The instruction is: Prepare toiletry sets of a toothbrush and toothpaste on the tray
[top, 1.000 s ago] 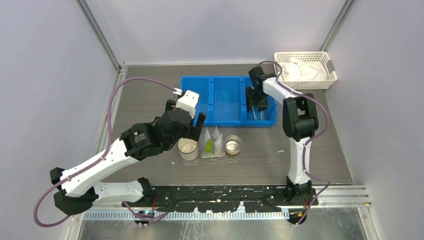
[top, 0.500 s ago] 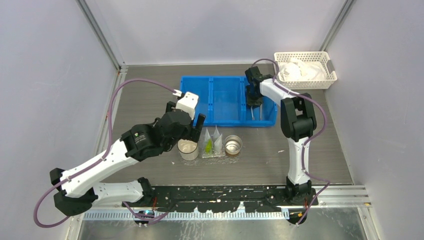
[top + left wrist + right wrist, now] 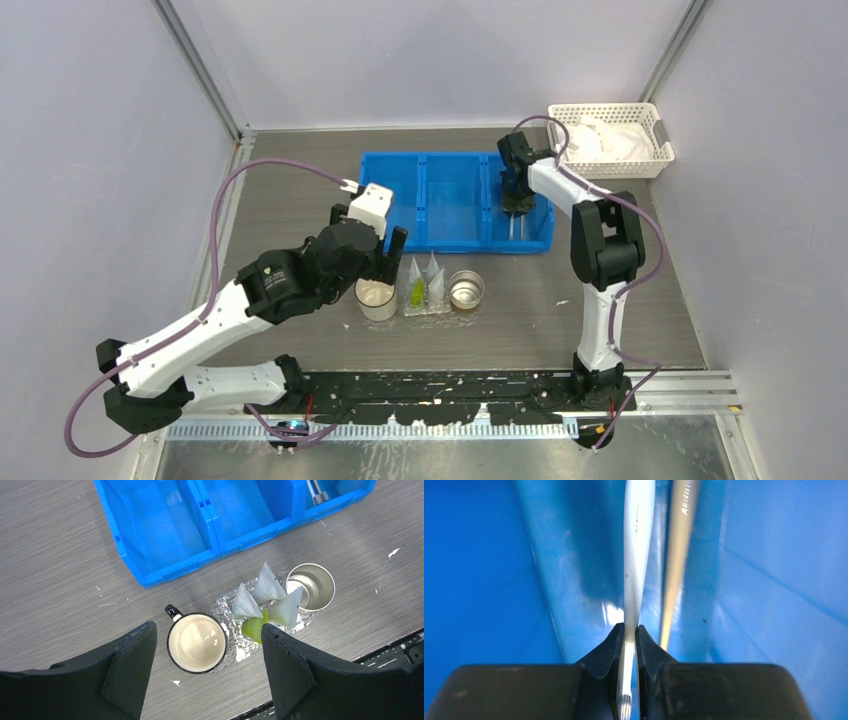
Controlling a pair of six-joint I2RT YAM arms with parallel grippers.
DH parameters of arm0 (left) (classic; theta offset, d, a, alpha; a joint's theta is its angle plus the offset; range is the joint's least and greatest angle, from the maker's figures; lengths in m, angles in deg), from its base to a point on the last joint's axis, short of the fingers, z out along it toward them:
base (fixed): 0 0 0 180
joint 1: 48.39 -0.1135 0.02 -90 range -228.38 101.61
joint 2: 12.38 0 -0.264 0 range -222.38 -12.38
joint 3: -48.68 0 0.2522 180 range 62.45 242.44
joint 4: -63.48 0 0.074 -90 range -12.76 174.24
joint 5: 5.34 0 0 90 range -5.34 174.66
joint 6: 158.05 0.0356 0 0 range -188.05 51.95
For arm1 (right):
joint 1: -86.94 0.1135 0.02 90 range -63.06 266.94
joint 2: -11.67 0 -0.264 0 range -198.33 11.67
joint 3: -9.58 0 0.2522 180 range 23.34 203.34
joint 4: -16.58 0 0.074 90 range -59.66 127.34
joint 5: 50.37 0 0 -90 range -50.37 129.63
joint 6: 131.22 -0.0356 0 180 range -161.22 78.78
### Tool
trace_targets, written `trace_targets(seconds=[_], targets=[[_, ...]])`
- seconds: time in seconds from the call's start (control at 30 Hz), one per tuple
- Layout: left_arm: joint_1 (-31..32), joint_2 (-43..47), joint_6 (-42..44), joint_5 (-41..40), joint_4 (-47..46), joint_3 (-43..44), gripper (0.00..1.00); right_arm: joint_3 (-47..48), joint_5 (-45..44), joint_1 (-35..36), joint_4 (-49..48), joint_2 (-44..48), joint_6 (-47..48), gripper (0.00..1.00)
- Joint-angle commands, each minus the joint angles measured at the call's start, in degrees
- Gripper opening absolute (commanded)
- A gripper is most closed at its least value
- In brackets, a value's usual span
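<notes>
My right gripper [image 3: 630, 630] is down in the right compartment of the blue bin [image 3: 450, 200], shut on a white toothbrush [image 3: 636, 555]. A second, beige toothbrush [image 3: 676, 555] lies beside it. In the top view that gripper [image 3: 515, 203] hides most of both. The clear tray [image 3: 225, 611] sits in front of the bin and holds clear-wrapped toiletry sets [image 3: 265, 586], one with green contents [image 3: 252, 628]. My left gripper [image 3: 207, 627] hangs open above a cream mug [image 3: 196, 642], with nothing between its fingers. No separate toothpaste can be made out.
A steel cup [image 3: 466, 290] stands right of the tray [image 3: 425, 306], and the mug [image 3: 376, 297] left of it. A white lattice basket [image 3: 610, 140] with white wrapped items sits at the back right. The bin's left and middle compartments hold nothing.
The right gripper's jaws have closed onto the white toothbrush inside the bin's right compartment. The left arm has drifted slightly, staying open over the mug.
</notes>
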Motion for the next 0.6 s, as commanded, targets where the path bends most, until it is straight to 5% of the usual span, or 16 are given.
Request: trace_targets(seconds=[0.0,0.3,0.57], targets=[[-0.2,1.3,-1.3,0.6,-1.5,-0.5,0.76,1.0,-3.9,-0.4,5.1,12.4,0.4,0.12],[-0.2,1.3,-1.9,1.6,-3.2,-1.6,0.76,1.3,2.4,2.0,15.9,27.1,0.0,0.12],[-0.2,-0.9,-0.8,0.4,-3.0,1.8,0.75,0.5,12.7,16.5,24.9,34.8,-2.3,0.12]])
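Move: The right hand already holds a toothbrush low in the blue bin. The metal cup, its likely goal, stands some 17 cm back and 12 cm to its left, about level in height; the toothpaste holder is about 7 cm left of the cup, the mug some 17 cm left of the cup. The second toothbrush lies 2 cm right and 1 cm back of the hand. From the left hand, the cup is about 6 cm ahead, 12 cm right and 24 cm down. The right hand keeps pinching the toothbrush, lifts it about 20 cm, then swings back some 11 cm and left. ##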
